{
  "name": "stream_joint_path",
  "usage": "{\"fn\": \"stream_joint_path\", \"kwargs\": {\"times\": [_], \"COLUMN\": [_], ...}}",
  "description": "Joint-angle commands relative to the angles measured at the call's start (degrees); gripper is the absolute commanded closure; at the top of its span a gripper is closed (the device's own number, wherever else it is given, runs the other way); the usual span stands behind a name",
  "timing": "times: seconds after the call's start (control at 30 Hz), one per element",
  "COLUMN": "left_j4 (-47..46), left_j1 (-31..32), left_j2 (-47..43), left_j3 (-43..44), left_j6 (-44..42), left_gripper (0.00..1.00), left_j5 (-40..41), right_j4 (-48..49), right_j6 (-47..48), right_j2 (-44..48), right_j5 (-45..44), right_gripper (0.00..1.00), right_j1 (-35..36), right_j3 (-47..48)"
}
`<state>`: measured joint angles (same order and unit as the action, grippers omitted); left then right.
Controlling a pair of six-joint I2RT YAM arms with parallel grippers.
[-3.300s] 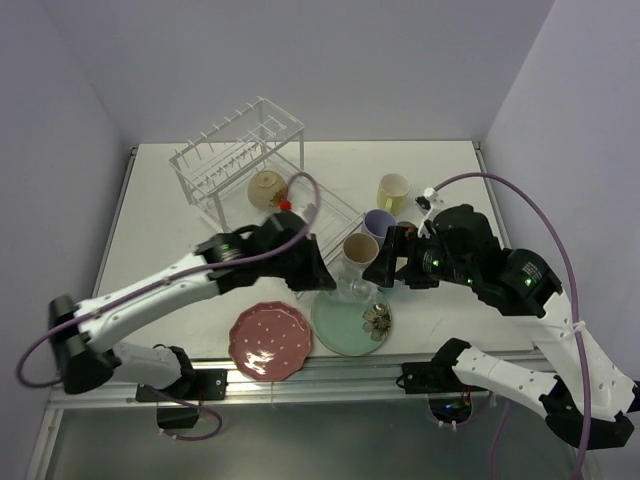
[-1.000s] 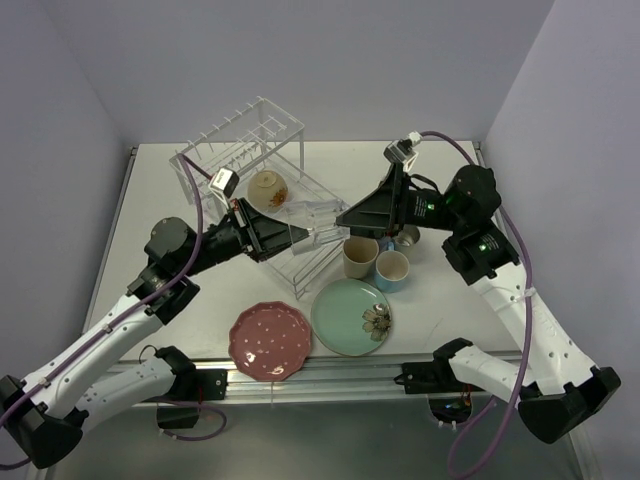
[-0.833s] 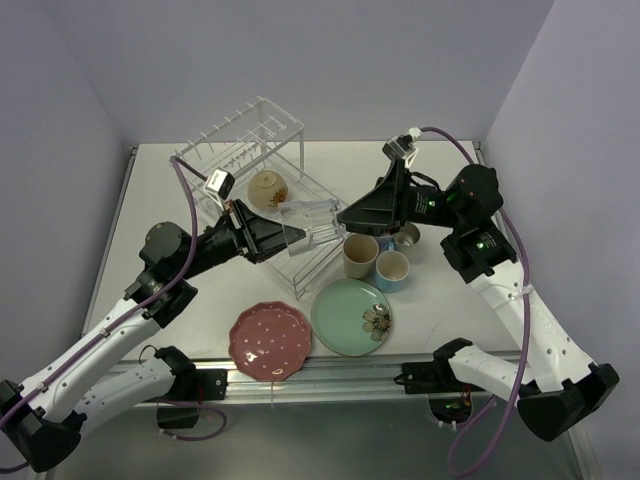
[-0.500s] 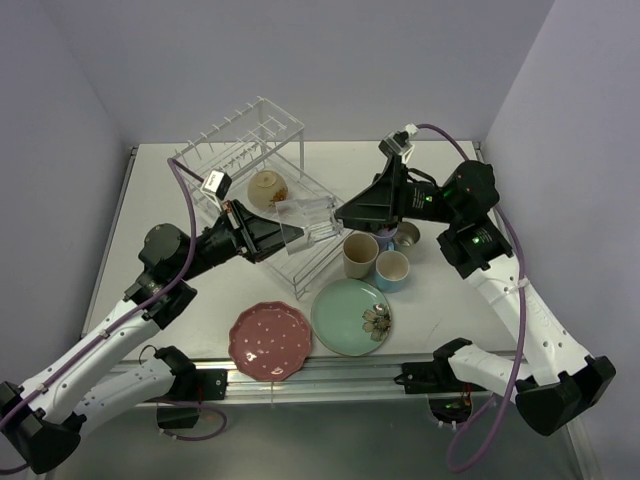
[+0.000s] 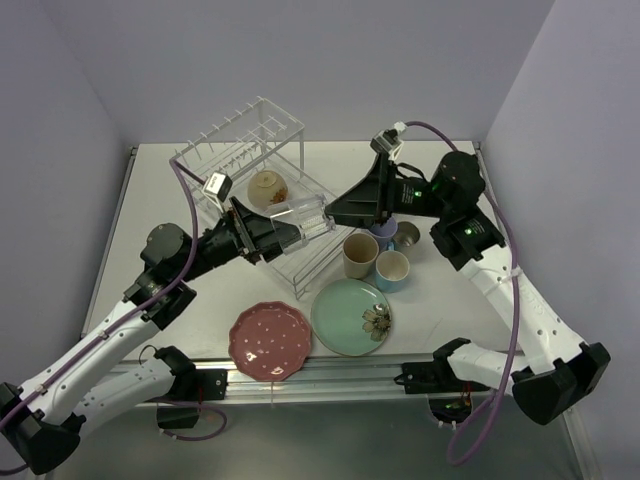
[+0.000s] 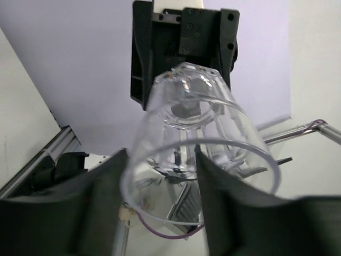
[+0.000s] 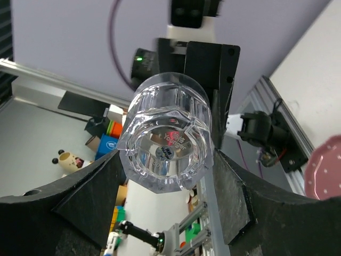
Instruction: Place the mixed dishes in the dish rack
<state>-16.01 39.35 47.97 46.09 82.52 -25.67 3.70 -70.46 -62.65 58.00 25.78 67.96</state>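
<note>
A small clear glass (image 5: 300, 217) hangs on its side above the dish rack's (image 5: 240, 150) flat tray, between both arms. My right gripper (image 5: 335, 212) is shut on its thick base (image 7: 168, 144), a finger against each side. My left gripper (image 5: 283, 232) stands open at the rim (image 6: 197, 122): its fingers (image 6: 64, 208) are parted, and the glass wall runs between them. A cream bowl (image 5: 267, 187) lies in the rack. On the table are the pink-red dotted plate (image 5: 271, 341), mint-green plate (image 5: 352, 316), beige cup (image 5: 360, 256), light-blue cup (image 5: 392, 271) and a partly hidden lavender cup (image 5: 383, 232).
The rack's raised tier of upright pegs (image 5: 255, 125) stands at the back left, near the wall. Both arms reach over the rack from opposite sides. The plates lie close to the table's front edge (image 5: 330, 362).
My right gripper has moved left onto the glass's base and narrowed around it. My left gripper's jaws, shut on the rim before, have parted. The glass has shifted slightly left.
</note>
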Motion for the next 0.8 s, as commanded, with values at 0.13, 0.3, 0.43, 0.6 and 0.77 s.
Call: {"fn": "stream_joint_path", "kwargs": {"times": [0.13, 0.3, 0.43, 0.6, 0.77], "left_j4": [5.98, 14.32, 24.51, 34.46, 42.27], "left_j1": [-0.68, -2.26, -4.02, -6.04, -7.45], "left_j2": [-3.67, -5.51, -6.48, -8.06, -12.36], "left_j3": [0.67, 1.81, 2.95, 2.35, 2.69], "left_j6": [-1.92, -3.68, -5.70, -6.06, -5.70], "left_gripper": [0.16, 0.01, 0.01, 0.01, 0.01], "left_j5": [1.41, 4.40, 5.98, 7.91, 13.79], "right_j4": [-4.32, -6.25, -8.19, -11.87, -13.80], "right_j6": [4.54, 6.82, 9.10, 12.79, 14.90], "right_j2": [-3.17, -4.93, -7.21, -10.12, -14.24], "right_j5": [-1.31, -1.75, -2.45, -3.50, -4.64], "right_gripper": [1.00, 1.00, 1.00, 1.00, 1.00], "right_j1": [0.59, 0.41, -0.11, -0.99, -2.40], "right_j3": [4.28, 5.51, 6.57, 9.73, 12.53]}}
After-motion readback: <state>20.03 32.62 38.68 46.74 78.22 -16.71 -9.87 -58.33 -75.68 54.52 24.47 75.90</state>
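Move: The glass hangs between my hands, its middle roughly 6 cm left of my right hand, which holds its base, and 4 cm right of my left hand. The dish rack's open tray lies some 22 cm ahead, 14 cm left and 42 cm below my right hand. On it, the upturned bowl is about 30 cm ahead and 21 cm left of that hand; the beige mug stands around 12 cm ahead and 5 cm right. My left hand finishes opening wide around the rim end and backs off the glass, sinking about 9 cm and drawing 5 cm left while its fingers swing some 30 degrees down and forward. My right hand keeps its grip on the glass base and carries it forward, then forward and down, about 9 cm in all, towards the rack tray, tipping its fingers slightly down. ##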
